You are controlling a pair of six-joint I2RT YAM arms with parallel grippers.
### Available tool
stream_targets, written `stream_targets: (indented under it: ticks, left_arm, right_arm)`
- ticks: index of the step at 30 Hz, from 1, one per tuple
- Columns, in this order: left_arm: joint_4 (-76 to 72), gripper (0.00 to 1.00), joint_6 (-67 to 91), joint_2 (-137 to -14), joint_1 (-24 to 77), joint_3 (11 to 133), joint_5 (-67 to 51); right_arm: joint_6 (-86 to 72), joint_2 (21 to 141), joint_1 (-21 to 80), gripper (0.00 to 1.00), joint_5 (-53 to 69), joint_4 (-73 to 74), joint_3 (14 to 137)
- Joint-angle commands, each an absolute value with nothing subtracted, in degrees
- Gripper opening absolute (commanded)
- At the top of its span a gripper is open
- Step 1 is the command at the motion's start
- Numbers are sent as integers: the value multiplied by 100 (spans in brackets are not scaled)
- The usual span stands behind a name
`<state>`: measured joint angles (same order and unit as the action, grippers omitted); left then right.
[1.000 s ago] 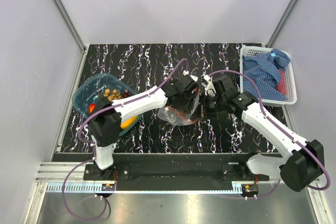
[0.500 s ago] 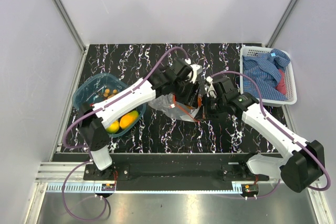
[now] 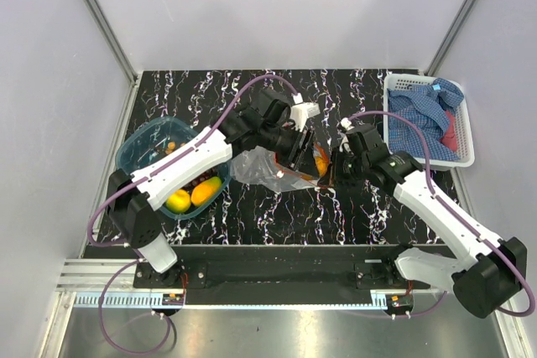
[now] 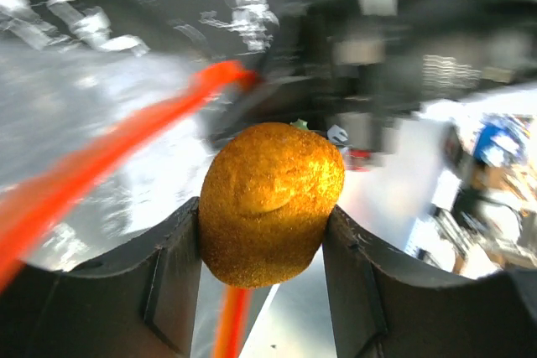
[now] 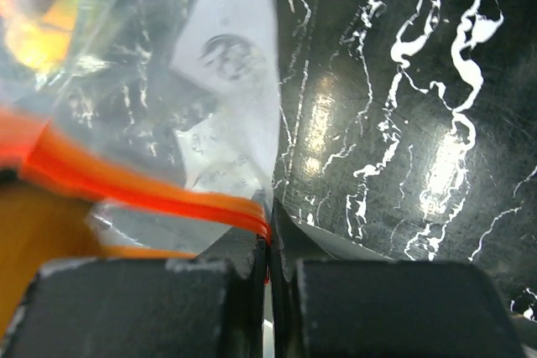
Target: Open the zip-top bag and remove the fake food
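Note:
The clear zip-top bag point(image 3: 256, 165) lies crumpled at the table's middle, its orange-red zip strip point(image 4: 109, 153) running off to the left in the left wrist view. My left gripper point(image 3: 312, 157) is shut on an orange fake fruit point(image 4: 268, 203) at the bag's mouth, one finger point(image 4: 172, 266) on each side of it. Just to its right, my right gripper point(image 3: 336, 175) is shut on the end of the zip strip point(image 5: 210, 203), with bag film point(image 5: 218, 81) stretching away from the jaws. A yellow lemon point(image 3: 178, 201) and a yellow-orange fruit point(image 3: 205, 192) lie in the blue tub.
The blue translucent tub point(image 3: 138, 144) stands at the left, partly under my left arm. A white basket point(image 3: 388, 115) holding blue checked cloth point(image 3: 424, 119) sits at the back right. Black marbled tabletop point(image 5: 419, 81) shows beside the bag.
My left arm has straightened and its wrist has swung back, and the orange fruit in its jaws now shows at the bag's mouth. The right gripper has shifted slightly right with the strip.

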<state>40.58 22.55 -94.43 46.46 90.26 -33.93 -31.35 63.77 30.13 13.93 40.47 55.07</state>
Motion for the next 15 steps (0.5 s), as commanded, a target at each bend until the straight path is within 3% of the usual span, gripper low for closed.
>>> stream_targets:
  ticks: [1, 6, 10, 14, 15]
  left_arm:
    - [2659, 0, 2337, -8948, 4675, 8974, -5172]
    - [1224, 0, 3187, -8956, 4808, 8798, -6037]
    - [-1380, 0, 4708, -8921, 4808, 8227, -6363]
    - [-2065, 0, 5466, -8974, 4808, 8148, -6600]
    - [-1630, 0, 5354, -8913, 4790, 8165, -6583]
  right_arm:
    - [-2988, 6635, 2962, 0, 1177, 4342, 5783]
    - [-2944, 6890, 2962, 0, 1555, 4228, 6046]
    - [-2988, 6908, 2962, 0, 1521, 4166, 6091]
    - [-3006, 6935, 2883, 0, 1398, 4227, 6126]
    - [-2988, 6935, 2822, 0, 1363, 4228, 6143]
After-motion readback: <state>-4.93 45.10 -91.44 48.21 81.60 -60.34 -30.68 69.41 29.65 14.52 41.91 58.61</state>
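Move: Far off to the left hand's left, about 40 cm away, some 11 cm farther out and 22 cm lower, stands the blue tub that the held orange is bound for. The bag's body hangs about 10 cm to this hand's left, 5 cm ahead and 14 cm below. From the right hand, the tub is roughly 42 cm to the left, 11 cm ahead and 14 cm below. Lifting the orange still gripped in its fingers, the left hand rises about 11 cm up and away from the bag's mouth, drawing some 5 cm back and 4 cm to the right as it goes. Its wrist turns some 40 degrees, bringing the down-slanting fingers up to nearly level. The right hand keeps its shut pinch on the zip rim, staying nearly in place. ##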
